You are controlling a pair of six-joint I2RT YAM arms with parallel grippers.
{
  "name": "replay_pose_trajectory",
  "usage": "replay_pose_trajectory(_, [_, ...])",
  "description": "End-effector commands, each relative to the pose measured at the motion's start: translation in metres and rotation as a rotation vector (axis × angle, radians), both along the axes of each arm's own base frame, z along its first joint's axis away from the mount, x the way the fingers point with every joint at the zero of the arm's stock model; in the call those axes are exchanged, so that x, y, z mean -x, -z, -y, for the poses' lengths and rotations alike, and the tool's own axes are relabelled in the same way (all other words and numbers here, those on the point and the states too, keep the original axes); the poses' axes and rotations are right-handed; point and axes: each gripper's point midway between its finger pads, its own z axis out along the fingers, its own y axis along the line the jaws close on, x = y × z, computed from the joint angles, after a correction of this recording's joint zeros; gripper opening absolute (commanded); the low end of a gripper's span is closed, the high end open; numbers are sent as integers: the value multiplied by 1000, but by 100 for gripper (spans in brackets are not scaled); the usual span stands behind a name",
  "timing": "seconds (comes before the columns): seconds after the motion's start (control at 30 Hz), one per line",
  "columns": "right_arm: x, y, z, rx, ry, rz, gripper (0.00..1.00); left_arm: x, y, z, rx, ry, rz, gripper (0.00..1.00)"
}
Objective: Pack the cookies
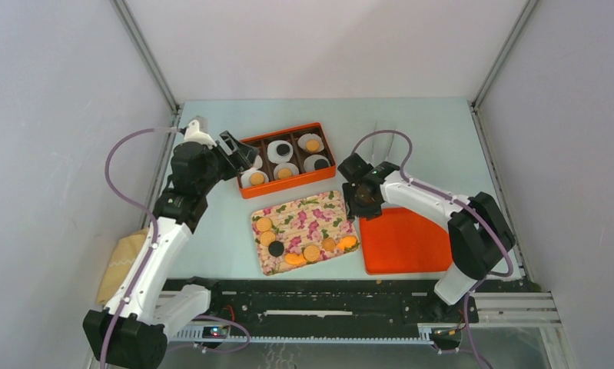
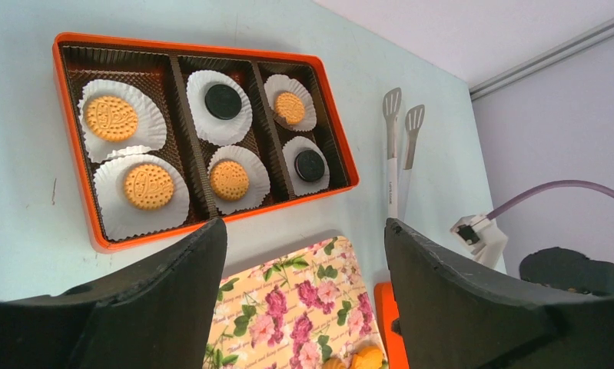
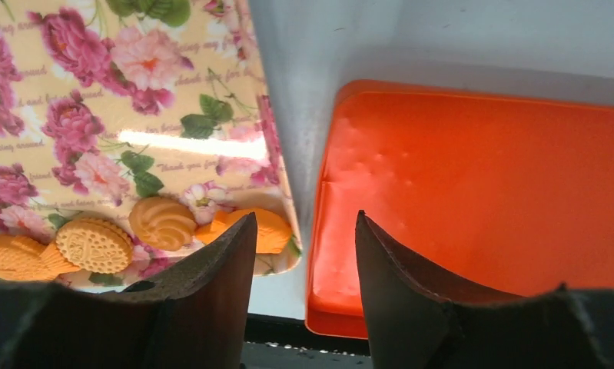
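Observation:
Several cookies (image 1: 312,253) lie along the near edge of the floral tray (image 1: 307,215): golden ones and a black one (image 1: 276,248). The orange box (image 2: 343,151) holds white liners, each with a cookie: golden ones (image 2: 148,186) and two black ones (image 2: 223,101). My left gripper (image 2: 303,231) hovers open and empty at the box's far left corner. My right gripper (image 3: 305,223) is open and empty, low over the gap between the tray (image 3: 134,115) and the orange lid (image 3: 480,192). Golden cookies (image 3: 163,221) lie just left of its left finger.
The orange lid (image 1: 403,240) lies flat right of the tray. White tongs (image 2: 396,146) rest on the table right of the box. A tan cloth bundle (image 1: 123,265) sits against the left wall. The black rail (image 1: 326,300) runs along the near edge.

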Motion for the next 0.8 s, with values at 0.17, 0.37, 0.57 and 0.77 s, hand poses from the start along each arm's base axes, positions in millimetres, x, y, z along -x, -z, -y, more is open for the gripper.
replay_pose_trajectory(0.17, [-6,24,-14,1,67,-30,51,17,-11,-2,-14,20,76,80])
replay_pose_trajectory(0.37, [-12,34,-6,20,120,-44,43,22,-12,-1,-9,28,82,80])
replay_pose_trajectory(0.57, [-13,46,3,40,150,-82,34,23,-12,0,-10,34,86,80])
replay_pose_trajectory(0.77, [-9,57,2,50,154,-118,27,23,-9,-1,-13,32,82,80])
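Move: Just about straight under the right hand, roughly 6 cm down, is the left rim of the orange lid, whose middle lies about 14 cm to the right and 5 cm back. The fish cookie sits some 4 cm left and 5 cm back of the hand, the flowered plate 14 cm left and 3 cm back, and the cookie box 19 cm left and 15 cm ahead. From the left hand that rim is about 27 cm right, 7 cm back and 27 cm below. Sinking about 5.5 cm almost straight down onto the orange lid's left rim, just short of its far corner, the right hand brings its fingers upright and turns some 10 degrees clockwise while they close to roughly half their starting gap, ending with one finger outside the rim and one inside. The empty left hand eases back about 2 cm and slightly up. ##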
